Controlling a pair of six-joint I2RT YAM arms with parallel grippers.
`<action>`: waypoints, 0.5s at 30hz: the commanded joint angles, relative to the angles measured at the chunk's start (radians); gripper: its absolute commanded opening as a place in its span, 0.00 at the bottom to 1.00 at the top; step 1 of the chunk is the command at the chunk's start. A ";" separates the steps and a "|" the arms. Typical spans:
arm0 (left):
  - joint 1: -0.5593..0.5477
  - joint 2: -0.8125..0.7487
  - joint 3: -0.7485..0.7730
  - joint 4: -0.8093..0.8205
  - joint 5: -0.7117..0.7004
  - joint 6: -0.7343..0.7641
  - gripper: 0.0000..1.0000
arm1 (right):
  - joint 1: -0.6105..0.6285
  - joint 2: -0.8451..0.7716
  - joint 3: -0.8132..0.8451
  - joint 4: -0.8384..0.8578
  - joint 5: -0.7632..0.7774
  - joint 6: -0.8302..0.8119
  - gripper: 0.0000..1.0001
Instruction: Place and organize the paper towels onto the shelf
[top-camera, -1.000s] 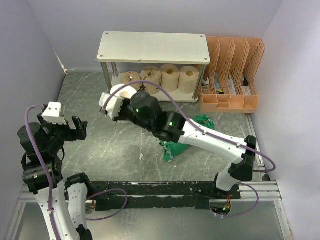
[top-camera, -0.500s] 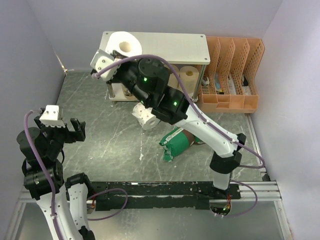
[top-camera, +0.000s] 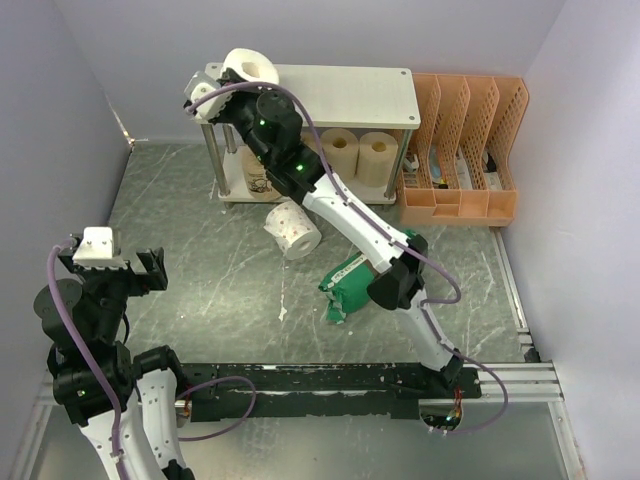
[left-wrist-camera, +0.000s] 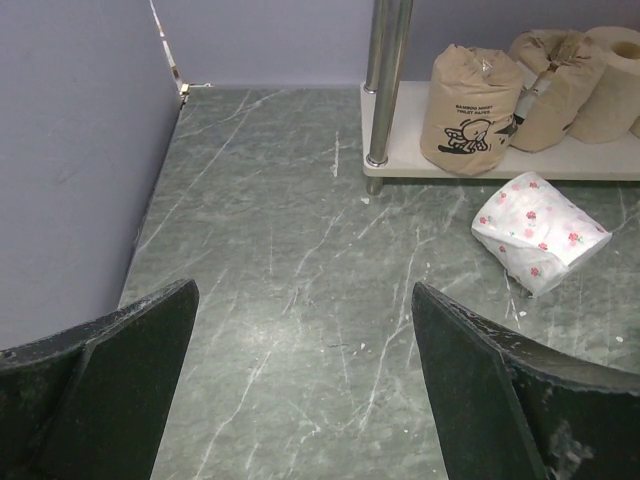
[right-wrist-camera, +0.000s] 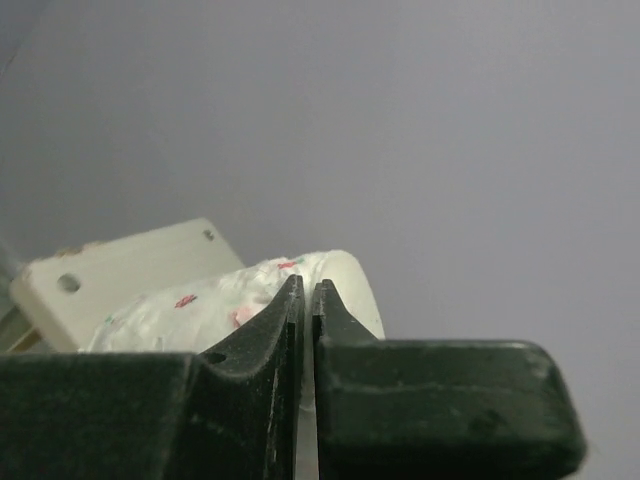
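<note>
My right gripper (top-camera: 232, 82) is shut on the wall of a white paper towel roll (top-camera: 250, 66) and holds it tilted over the left end of the shelf's top board (top-camera: 340, 95). In the right wrist view the fingers (right-wrist-camera: 303, 285) pinch the flowered white roll (right-wrist-camera: 190, 305) beside the board's corner (right-wrist-camera: 110, 275). A second white flowered roll (top-camera: 293, 228) lies on the floor in front of the shelf; it also shows in the left wrist view (left-wrist-camera: 540, 232). Tan rolls (top-camera: 358, 152) stand on the lower board, one with a printed label (left-wrist-camera: 470, 110). A green wrapped roll (top-camera: 350, 285) lies on the floor. My left gripper (top-camera: 112, 268) is open and empty.
An orange perforated file rack (top-camera: 460, 150) stands right of the shelf. Silver shelf legs (left-wrist-camera: 385, 80) stand at the lower board's left corner. Purple walls close in the left, back and right sides. The right arm stretches across the middle of the floor.
My right arm has carried the white roll from over the floor up to the shelf's top left end. The left arm has drawn back a little towards its base.
</note>
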 joint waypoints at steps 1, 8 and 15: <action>0.013 -0.006 -0.004 0.034 -0.005 -0.010 0.98 | -0.044 0.061 0.119 0.146 -0.050 0.087 0.00; 0.013 -0.012 -0.005 0.035 -0.013 -0.012 0.98 | -0.093 0.088 0.095 0.231 -0.097 0.189 0.00; 0.021 -0.016 -0.005 0.035 -0.012 -0.012 0.98 | -0.097 0.140 0.094 0.289 -0.072 0.184 0.00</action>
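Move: Hanging from the right fingertips, the white roll is above the shelf's top board; the board's left part, where it seems bound, lies about 15 cm below this hand, some 3 cm ahead and 3 cm right. On the lower board, the leftmost brown roll is 4 cm back, 1 cm left, 30 cm below; the flowered roll lies 17 cm back, 6 cm right, on the table. From the left hand, that top-board spot is some 31 cm ahead, 31 cm right, about level. Easing forward about 4 cm over the left part of the top board, the right hand carries the white roll farther in towards the back wall, rising and drifting right some 2 cm each and slowing towards the end. The wrist rolls about 15 degrees, its left side going up, while the nearly shut fingers keep their pinch on the roll's wrapper. ##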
